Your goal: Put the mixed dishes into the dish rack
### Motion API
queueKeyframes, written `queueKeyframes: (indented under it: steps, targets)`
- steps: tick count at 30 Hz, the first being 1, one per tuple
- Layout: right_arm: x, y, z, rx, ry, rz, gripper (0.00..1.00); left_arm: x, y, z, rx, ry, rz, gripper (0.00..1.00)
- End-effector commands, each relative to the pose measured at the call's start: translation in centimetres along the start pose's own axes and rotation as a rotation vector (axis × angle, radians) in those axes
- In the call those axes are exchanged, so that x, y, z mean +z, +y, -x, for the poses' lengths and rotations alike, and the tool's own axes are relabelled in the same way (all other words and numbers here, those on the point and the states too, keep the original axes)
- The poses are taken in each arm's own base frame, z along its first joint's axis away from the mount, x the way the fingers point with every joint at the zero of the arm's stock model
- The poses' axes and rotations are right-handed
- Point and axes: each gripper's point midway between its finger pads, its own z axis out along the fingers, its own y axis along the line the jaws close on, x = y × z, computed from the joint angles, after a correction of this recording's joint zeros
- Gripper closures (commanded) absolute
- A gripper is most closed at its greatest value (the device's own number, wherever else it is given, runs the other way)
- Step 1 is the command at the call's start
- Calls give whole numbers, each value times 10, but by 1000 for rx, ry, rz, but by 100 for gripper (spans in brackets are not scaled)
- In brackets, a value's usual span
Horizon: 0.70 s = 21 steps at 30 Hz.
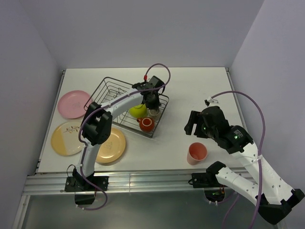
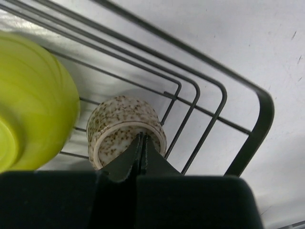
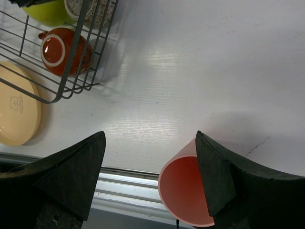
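Note:
The dark grey wire dish rack (image 1: pixel 110 90) holds the lime-green bowl (image 1: pixel 138 110), the small red mug (image 1: pixel 146 124) and the speckled grey-beige cup (image 1: pixel 154 112). My left gripper (image 1: pixel 151 101) reaches into the rack. In the left wrist view its jaws are shut, tips (image 2: pixel 142 136) right over the cup's (image 2: pixel 119 121) rim, beside the bowl (image 2: pixel 33 105). The salmon-pink tumbler (image 1: pixel 197 153) stands upright near the table's front edge. My right gripper (image 3: pixel 150 136) hangs open above it, the tumbler (image 3: pixel 186 191) just inside the right finger (image 3: pixel 217 171). The pink (image 1: pixel 74 103) and cream (image 1: pixel 68 138) plates lie left of the rack, the tan-orange one in front of it.
The rack's corner wires (image 2: pixel 257 124) run close by the cup. In the right wrist view the rack's near corner (image 3: pixel 71 81) with the red mug (image 3: pixel 62 50) sits left of the tumbler, next to the tan-orange plate (image 3: pixel 16 109). A metal rail (image 1: pixel 143 179) lines the front edge.

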Motion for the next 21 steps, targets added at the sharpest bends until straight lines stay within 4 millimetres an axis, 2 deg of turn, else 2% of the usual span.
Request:
queueKeyframes:
  steps: [1, 7, 11, 13, 16, 18, 19, 21]
  targets:
    - [0, 2, -2, -4, 9, -2, 16, -1, -6, 17, 12, -24, -17, 100]
    - [0, 2, -10, -34, 34, -12, 15, -5, -6, 22, 5, -34, -21, 100]
    - [0, -3, -17, -45, 47, -24, 14, -19, -9, 30, 0, -63, -33, 100]
    - [1, -4, -20, -49, 56, -28, 13, -25, -10, 33, -4, -75, -40, 96]
    - [3, -6, -29, -58, 82, -37, 14, -41, -17, 41, -9, -98, -73, 71]
    - [4, -4, -32, -51, 91, -36, 14, -49, -21, 42, -9, -104, -96, 62]
    - [5, -3, -36, -57, 99, -35, 14, -61, -24, 45, -13, -115, -116, 53]
    - [6, -1, -41, -49, 112, -35, 15, -73, -28, 48, -14, -132, -135, 47]
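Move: The left hand's shut fingertips already sit in the mouth of the speckled cup in the rack, whose middle is some 2 cm ahead, 1 cm left and 2 cm lower; the green bowl lies about 9 cm left, level with the hand, and the brown mug some 9 cm back and 5 cm left, both a little lower. From the right hand, the pink cup stands roughly 6 cm back, 4 cm right and 14 cm below, the brown mug about 10 cm ahead and 22 cm left. The left hand, fingers still shut against the inside of the speckled cup, eases about 1 cm forward to nudge it along the rack, stops, then opens to about half and lifts some 2.5 cm straight up, coming free of the cup. Meanwhile the right hand, kept wide open, draws back and sinks about 2.5 cm each way towards the pink cup, with a slight drift to the left and its fingers tipping about 5 degrees further down. ##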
